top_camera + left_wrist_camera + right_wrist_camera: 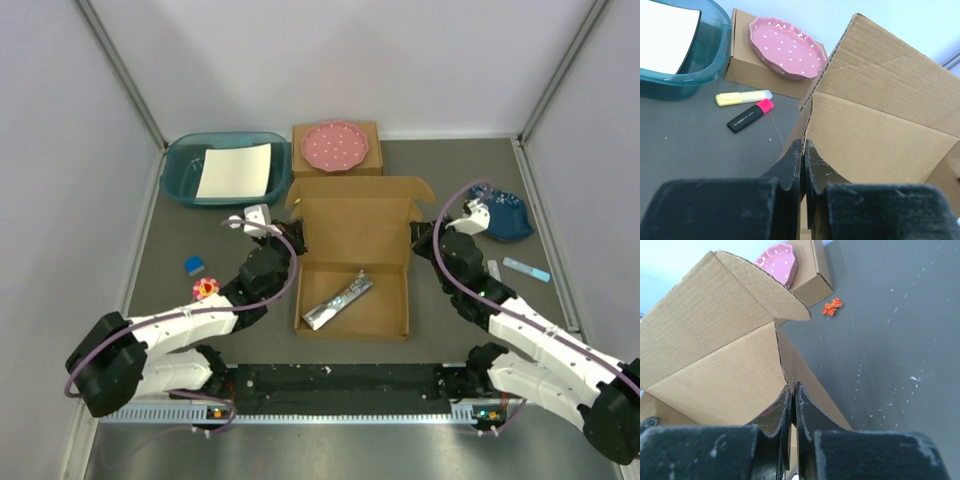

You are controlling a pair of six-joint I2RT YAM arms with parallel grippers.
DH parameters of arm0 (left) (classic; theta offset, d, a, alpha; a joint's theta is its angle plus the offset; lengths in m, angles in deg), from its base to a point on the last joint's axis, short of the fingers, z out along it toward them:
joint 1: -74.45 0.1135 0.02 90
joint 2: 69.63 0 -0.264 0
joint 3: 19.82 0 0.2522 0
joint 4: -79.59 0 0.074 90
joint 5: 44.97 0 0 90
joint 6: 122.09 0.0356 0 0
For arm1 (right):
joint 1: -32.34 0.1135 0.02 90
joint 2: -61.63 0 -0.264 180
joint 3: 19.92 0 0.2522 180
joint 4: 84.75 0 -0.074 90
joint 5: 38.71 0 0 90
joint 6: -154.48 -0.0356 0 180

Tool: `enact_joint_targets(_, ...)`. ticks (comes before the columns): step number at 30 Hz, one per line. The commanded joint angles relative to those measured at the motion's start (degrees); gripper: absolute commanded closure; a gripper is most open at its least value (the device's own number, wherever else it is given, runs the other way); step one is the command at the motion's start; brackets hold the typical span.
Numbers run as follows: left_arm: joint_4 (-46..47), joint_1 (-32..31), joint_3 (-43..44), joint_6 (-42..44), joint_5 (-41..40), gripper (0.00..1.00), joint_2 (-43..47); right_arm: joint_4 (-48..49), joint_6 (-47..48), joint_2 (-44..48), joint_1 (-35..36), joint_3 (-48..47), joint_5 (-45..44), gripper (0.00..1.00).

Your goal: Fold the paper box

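The paper box [355, 240] lies in the middle of the table with its tray formed and its lid panel standing up at the back. My left gripper [296, 242] is shut on the lid's left side edge; in the left wrist view the cardboard edge [880, 135] is pinched between the gripper's [804, 150] black fingers. My right gripper [416, 238] is shut on the lid's right side edge, which the right wrist view shows clamped in the gripper [793, 392]. A silver wrapped bar [338, 300] rests inside the tray.
Behind the box, a smaller brown box [365, 160] carries a pink dotted plate [335, 145]. A teal basin [180, 175] with white paper stands back left. A yellow highlighter [744, 97] and a black one [750, 116] lie behind the box; a blue pouch [505, 215] and pen [526, 269] lie right.
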Motion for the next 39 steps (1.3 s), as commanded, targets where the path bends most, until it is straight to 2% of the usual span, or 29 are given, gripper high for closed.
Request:
enact_joint_targets(1, 1.2, -4.8, -3.7, -2.5, 6.2, 1.00, 1.3, -8.9, -3.4, -0.2, 4.2, 4.7, 4.7, 1.00)
enact_joint_targets(12, 3.9, -11.7, -11.3, -5.2, 0.3, 1.00, 4.0, -10.4, -7.2, 4.6, 9.0, 11.0, 0.2, 1.00)
enact_joint_targets(24, 4.1, -19.5, -14.1, -8.9, -4.8, 1.00, 4.6, -14.9, -11.6, 8.0, 15.8, 15.6, -4.2, 1.00)
enact_joint_targets(34, 4.3, -25.2, -14.6, -12.7, -7.8, 1.00, 0.6, -23.3, -16.4, 13.2, 20.5, 18.9, -6.9, 1.00)
enact_joint_targets(39, 1.5, -27.4, -16.3, -13.3, -9.8, 1.00, 2.3, -29.4, -17.3, 15.5, 22.1, 18.8, -7.4, 1.00)
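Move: Both hands already pinch the raised lid by its side edges. The open tray it is to close over has its middle about 8 cm back from the left hand, 12 cm to its right and 12 cm below. Of the right hand the tray is about 8 cm back, 12 cm left and 11 cm down. The foil box lies in it, some 8 cm back and 8 cm right of the left hand; the black marker lies about 13 cm ahead and 2 cm right of that hand, on the table. Keeping the lid's two sides pinched in shut fingers, both hands draw it back over the tray, nearly level for most of the way, then drop sharply at the end. The left goes about 9 cm back and 4 down, the right about 7 back and 6 down; each rolls outward some 15 degrees on the way and partly unrolls in the drop. ##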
